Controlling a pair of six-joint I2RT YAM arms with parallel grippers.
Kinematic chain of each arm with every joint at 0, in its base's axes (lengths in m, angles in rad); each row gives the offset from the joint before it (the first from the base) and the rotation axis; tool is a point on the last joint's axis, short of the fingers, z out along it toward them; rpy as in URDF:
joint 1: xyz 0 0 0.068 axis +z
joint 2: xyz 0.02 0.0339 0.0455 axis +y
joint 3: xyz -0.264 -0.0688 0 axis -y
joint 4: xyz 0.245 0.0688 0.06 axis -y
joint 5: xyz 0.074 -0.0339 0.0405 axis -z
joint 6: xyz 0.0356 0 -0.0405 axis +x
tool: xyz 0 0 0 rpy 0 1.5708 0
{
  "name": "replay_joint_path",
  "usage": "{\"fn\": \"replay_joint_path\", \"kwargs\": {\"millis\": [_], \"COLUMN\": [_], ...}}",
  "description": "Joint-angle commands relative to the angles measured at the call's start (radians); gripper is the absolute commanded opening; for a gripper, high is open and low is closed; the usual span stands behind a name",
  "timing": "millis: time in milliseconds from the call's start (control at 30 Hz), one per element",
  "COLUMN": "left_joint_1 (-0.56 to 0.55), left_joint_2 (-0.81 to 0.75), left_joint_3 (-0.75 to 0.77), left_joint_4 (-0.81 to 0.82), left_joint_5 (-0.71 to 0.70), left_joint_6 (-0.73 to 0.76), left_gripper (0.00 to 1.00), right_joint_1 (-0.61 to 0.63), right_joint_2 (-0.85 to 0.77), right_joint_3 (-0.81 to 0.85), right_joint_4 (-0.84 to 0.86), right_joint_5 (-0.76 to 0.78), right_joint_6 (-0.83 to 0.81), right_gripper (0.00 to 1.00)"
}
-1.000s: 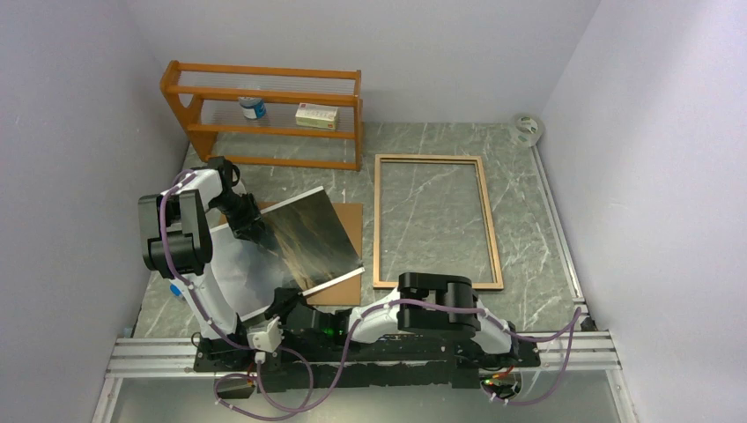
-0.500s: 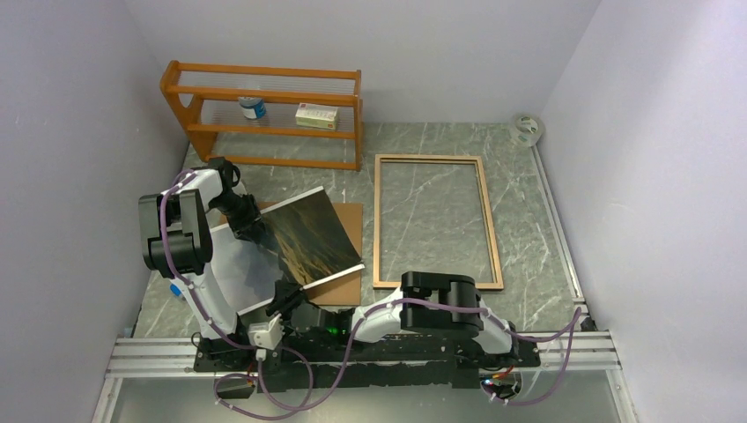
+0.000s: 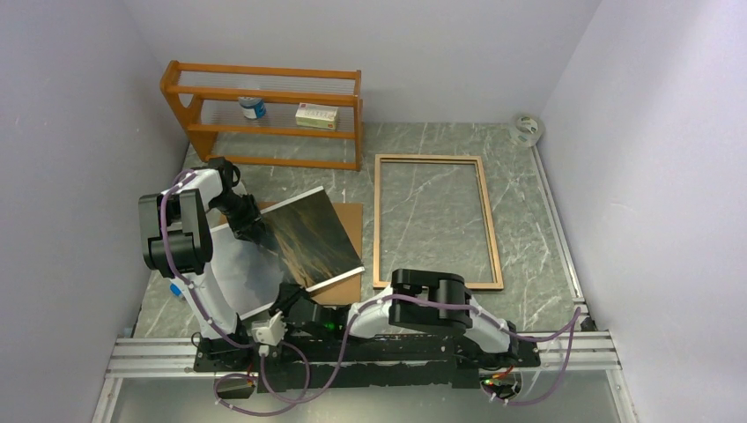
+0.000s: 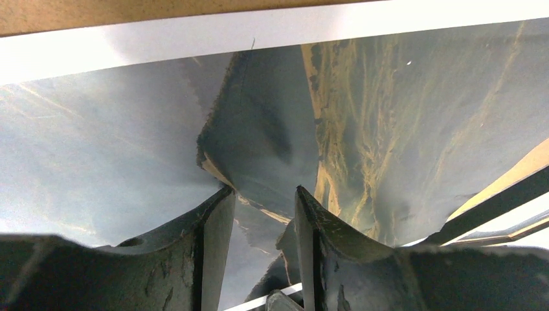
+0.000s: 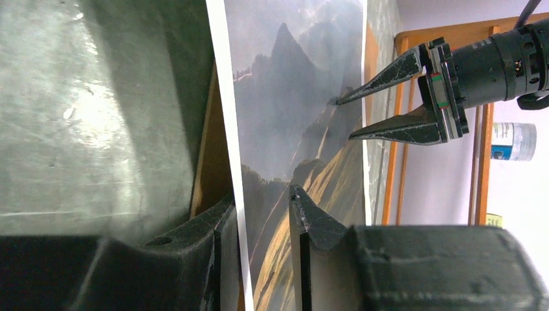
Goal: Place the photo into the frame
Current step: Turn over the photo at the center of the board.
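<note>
The photo (image 3: 308, 238), a print of grey mountains and golden grass with a white border, is raised at a slant over the brown backing board (image 3: 352, 216), left of the frame (image 3: 377, 220). The frame lies flat with its light wood side up. My left gripper (image 3: 251, 231) is open, both fingertips against the photo's face (image 4: 388, 116) near the middle of its far edge; the right wrist view shows this gripper (image 5: 343, 120) too. My right gripper (image 5: 262, 194) straddles the photo's near white edge (image 5: 223, 97), with a gap still showing beside one finger.
An orange-brown shelf rack (image 3: 264, 115) stands at the back left with a bottle (image 3: 253, 107) and a small box (image 3: 316, 115) on it. The pale left side of the photo is its printed sky. A tape roll (image 3: 528, 129) sits in the far right corner.
The photo has much the same slant as a second ago. My right jaws have narrowed around its near edge and the right arm has shifted a little left. The left gripper stays put.
</note>
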Motion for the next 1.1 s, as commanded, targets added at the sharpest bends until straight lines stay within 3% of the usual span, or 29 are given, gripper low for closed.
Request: {"fn": "replay_joint_path", "kwargs": {"millis": [0,133,233,433,600,767,1067], "left_joint_1": [-0.006,-0.007,-0.006,-0.006,-0.005,-0.006,-0.006], "left_joint_2": [0.053,0.041,0.015,-0.085,-0.222,-0.348,-0.508], "left_joint_3": [-0.015,0.006,0.031,0.161,0.354,0.527,0.681], "left_joint_4": [0.009,-0.007,-0.023,-0.117,-0.214,-0.257,-0.287], "left_joint_5": [-0.027,-0.024,-0.025,-0.063,-0.114,-0.165,-0.159], "left_joint_6": [0.032,0.032,0.029,0.010,-0.004,-0.001,0.002], "left_gripper": [0.46,0.46,0.46,0.51,0.68,0.80,0.85], "right_joint_1": [-0.038,-0.038,-0.038,-0.037,-0.037,-0.041,-0.085], "right_joint_2": [0.007,0.012,0.009,-0.031,-0.096,-0.171,-0.278], "right_joint_3": [0.051,0.072,0.082,0.041,0.059,0.117,0.156], "right_joint_4": [0.012,-0.005,-0.016,0.029,0.018,-0.096,-0.255], "right_joint_5": [-0.011,0.000,0.010,0.050,0.101,0.103,0.046], "right_joint_6": [-0.014,-0.015,-0.006,-0.038,-0.070,-0.033,0.063], "right_gripper": [0.32,0.22,0.00,0.00,0.00,0.00,0.00]}}
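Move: The photo lies skewed on the brown board, its near long edge between the right hand's open fingertips and its middle some 11 cm ahead and 1 cm left of that hand, nearly level. The board's middle is straight ahead about 11 cm, just beneath; the wooden frame's is 19 cm ahead and 38 cm right. From the left hand, fingertips down on the photo, its middle is about 4 cm back and 7 cm right; the rack stands about 22 cm ahead and 3 cm right. The photo's near edge is pinched by the right fingers, which slide about 2 cm forward over it as they shut, then lift it roughly 10 cm while easing a little farther forward. The left hand comes off the photo and climbs fast, some 34 cm with a small forward swing, opening wide and tilting its fingers forward nearly 50 degrees. ##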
